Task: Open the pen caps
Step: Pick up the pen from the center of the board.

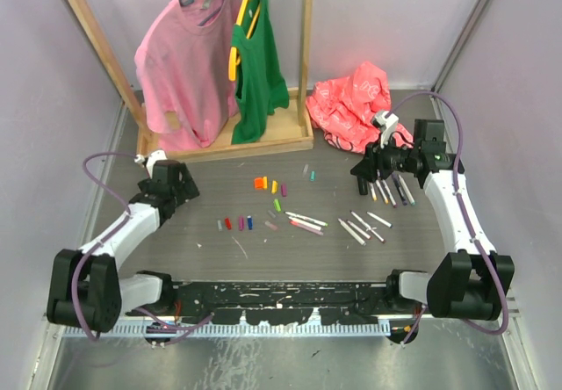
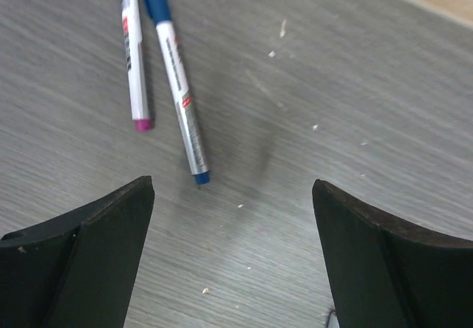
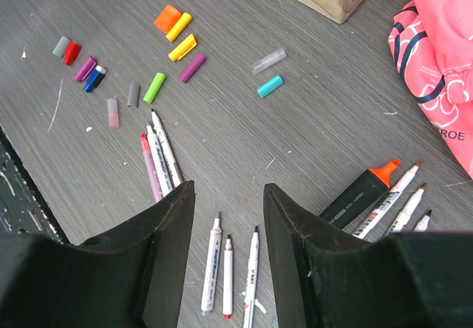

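Note:
Loose pen caps lie in the middle of the table: orange (image 3: 171, 18), yellow (image 3: 183, 47), purple (image 3: 193, 67), green (image 3: 154, 87), teal (image 3: 270, 86), red (image 3: 72, 53) and blue (image 3: 94, 79). The top view shows the same orange cap (image 1: 260, 182) and green cap (image 1: 277, 205). My right gripper (image 3: 229, 186) hangs open and empty above three uncapped white pens (image 3: 228, 269). A black highlighter (image 3: 353, 195) with a bare orange tip lies to its right. My left gripper (image 2: 232, 184) is wide open over bare table. Just beyond it lie a blue-capped pen (image 2: 181, 99) and a magenta-ended pen (image 2: 135, 62).
A wooden clothes rack (image 1: 263, 135) with a pink shirt (image 1: 184, 65) and a green top (image 1: 259, 65) stands at the back. A pink plastic bag (image 1: 351, 100) lies behind my right gripper (image 1: 362, 172). More pens (image 1: 305, 222) lie mid-table, and a black rail (image 1: 281, 293) runs along the near edge.

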{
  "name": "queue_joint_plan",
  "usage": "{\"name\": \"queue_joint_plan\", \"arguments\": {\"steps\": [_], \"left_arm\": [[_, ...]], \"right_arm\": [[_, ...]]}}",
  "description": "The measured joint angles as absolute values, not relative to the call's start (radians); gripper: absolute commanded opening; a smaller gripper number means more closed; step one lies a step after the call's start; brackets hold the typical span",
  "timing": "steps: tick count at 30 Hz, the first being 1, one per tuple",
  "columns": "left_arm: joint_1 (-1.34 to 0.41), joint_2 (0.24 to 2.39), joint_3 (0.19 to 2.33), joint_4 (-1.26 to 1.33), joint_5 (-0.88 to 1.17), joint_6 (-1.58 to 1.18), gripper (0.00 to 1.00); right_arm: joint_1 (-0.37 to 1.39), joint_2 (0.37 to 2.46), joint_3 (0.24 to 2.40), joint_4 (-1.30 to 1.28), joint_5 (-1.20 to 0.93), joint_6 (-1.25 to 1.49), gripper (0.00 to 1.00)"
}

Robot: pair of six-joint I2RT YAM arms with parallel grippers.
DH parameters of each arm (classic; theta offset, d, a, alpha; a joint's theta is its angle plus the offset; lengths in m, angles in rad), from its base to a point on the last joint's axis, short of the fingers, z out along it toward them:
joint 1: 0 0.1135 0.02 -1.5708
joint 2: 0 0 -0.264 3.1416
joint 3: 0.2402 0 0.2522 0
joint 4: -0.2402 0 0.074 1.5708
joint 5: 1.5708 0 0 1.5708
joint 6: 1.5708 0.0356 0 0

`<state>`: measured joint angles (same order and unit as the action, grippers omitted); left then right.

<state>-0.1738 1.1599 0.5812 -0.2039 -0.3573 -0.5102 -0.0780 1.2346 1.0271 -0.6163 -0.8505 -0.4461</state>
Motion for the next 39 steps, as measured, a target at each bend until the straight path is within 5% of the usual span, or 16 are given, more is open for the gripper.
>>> {"name": "queue_joint_plan", "arguments": {"steps": [31,39], "left_arm": [[-0.007,1.481,0.754,-0.296,-0.237,-0.572,0.42],[0.015,1.544,0.810,-0.332,-0.232,-0.591,0.39]], "right_arm": [[-0.074,1.235,1.021,-0.622,-0.851,-0.461,0.48],[-0.074,1.235,1.021,-0.622,-0.851,-0.464,0.48]]}}
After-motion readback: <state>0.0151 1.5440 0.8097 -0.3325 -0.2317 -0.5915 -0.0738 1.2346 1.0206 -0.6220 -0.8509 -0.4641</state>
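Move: The blue-capped pen lies ahead and to the left of the left hand, its middle about 8 cm farther out, 6 cm to the left and 6 cm below; its bare end reaches back almost under the fingers. The purple-ended pen sits some 3 cm left of it and 2 cm farther out, while the grey cap is roughly 12 cm right and 5 cm back of the hand. From the right hand, the blue-capped pen is about 65 cm left, 8 cm ahead and 18 cm down. The left hand sinks about 5 cm towards the bare end of the blue-capped pen, dropping quickly for the first half of that, then easing down while drifting some 3 cm left and, later, a little forward. On the way the fingers tip about 15 degrees steeper and turn slightly counter-clockwise, closing from nearly wide open to a bit under half, so they come down close over the barrel near its bare end with the left finger nearest and no grip yet. ##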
